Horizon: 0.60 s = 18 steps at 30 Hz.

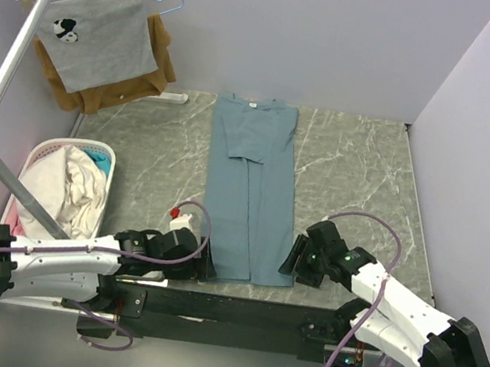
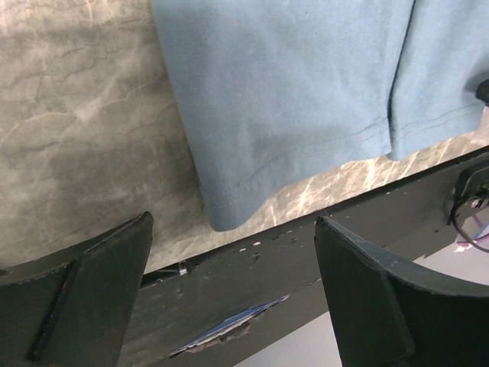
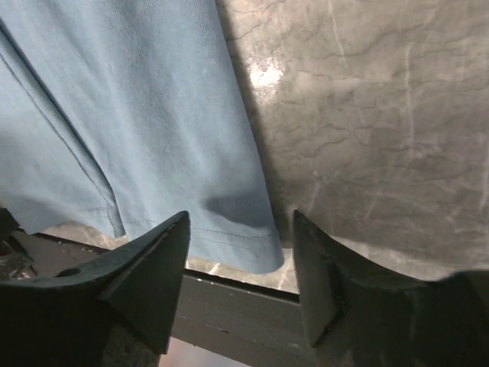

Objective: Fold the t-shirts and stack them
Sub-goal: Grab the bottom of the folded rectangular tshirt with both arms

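A dusty teal-blue t-shirt (image 1: 254,185) lies on the marble table, folded lengthwise into a long strip with its neck label at the far end. My left gripper (image 1: 206,264) sits low by the hem's near-left corner (image 2: 228,212); its jaws stand wide open (image 2: 234,222), with the corner just ahead of them and nothing held. My right gripper (image 1: 290,257) is at the hem's near-right corner (image 3: 252,245). Its fingers (image 3: 160,260) straddle that corner without touching the cloth, so this gripper (image 3: 241,218) is open too.
A white laundry basket (image 1: 44,152) holding pale garments stands at the left. Behind it, a grey printed shirt (image 1: 101,37) and a brown garment (image 1: 157,64) hang on a rack whose slanted pole (image 1: 13,66) crosses the left side. The black front rail (image 1: 227,305) runs just below the hem.
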Available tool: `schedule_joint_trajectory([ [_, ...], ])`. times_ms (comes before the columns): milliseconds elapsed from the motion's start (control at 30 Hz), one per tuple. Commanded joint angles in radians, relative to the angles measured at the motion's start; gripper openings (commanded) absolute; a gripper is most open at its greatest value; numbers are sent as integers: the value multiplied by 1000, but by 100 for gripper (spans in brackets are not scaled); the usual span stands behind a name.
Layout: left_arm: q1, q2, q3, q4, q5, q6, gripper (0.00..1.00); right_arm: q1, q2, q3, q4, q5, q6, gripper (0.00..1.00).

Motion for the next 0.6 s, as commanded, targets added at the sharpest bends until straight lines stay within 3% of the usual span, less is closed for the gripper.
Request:
schedule_joint_trajectory([
  [0, -11, 43, -36, -7, -40, -32, 93, 14, -1, -36, 31, 7, 29, 61],
  [133, -11, 95, -25, 28, -69, -21, 90, 14, 10, -42, 44, 9, 26, 57],
  [267, -11, 158, -5, 48, -94, -12, 79, 14, 27, -45, 58, 9, 22, 56],
  [333, -11, 187, 4, 43, -99, -7, 70, 14, 30, -44, 61, 9, 22, 54],
  [467, -11, 198, 1, 43, -92, -8, 43, 15, 30, -56, 74, 1, 29, 39],
  [533, -11, 192, -5, 40, -92, -10, 32, 15, 30, -64, 86, -11, 32, 30],
  [567, -11, 186, -8, 42, -91, -12, 24, 17, 27, -68, 87, -14, 36, 19],
])
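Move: The folded t-shirt's bottom-left corner lies just ahead of the left hand, about 1 cm out, 2 cm to its right and 2 cm below. The bottom-right corner is about 1 cm nearer the base than the right hand, 1 cm to its left and 1 cm below. The bottom end of the shirt's middle seam is some 11 cm right of the left hand and 1 cm ahead of it. The table's front edge runs roughly 2 cm nearer the base than the corners. The shirt's two bottom corners get pinched, one by each hand. The left hand slides about 2 cm forward and as much to the right over its corner, then sinks 1.5 cm while its wide-open fingers close on the cloth. The right hand barely shifts, under 1 cm left and down, and closes its half-open fingers on the right corner. ##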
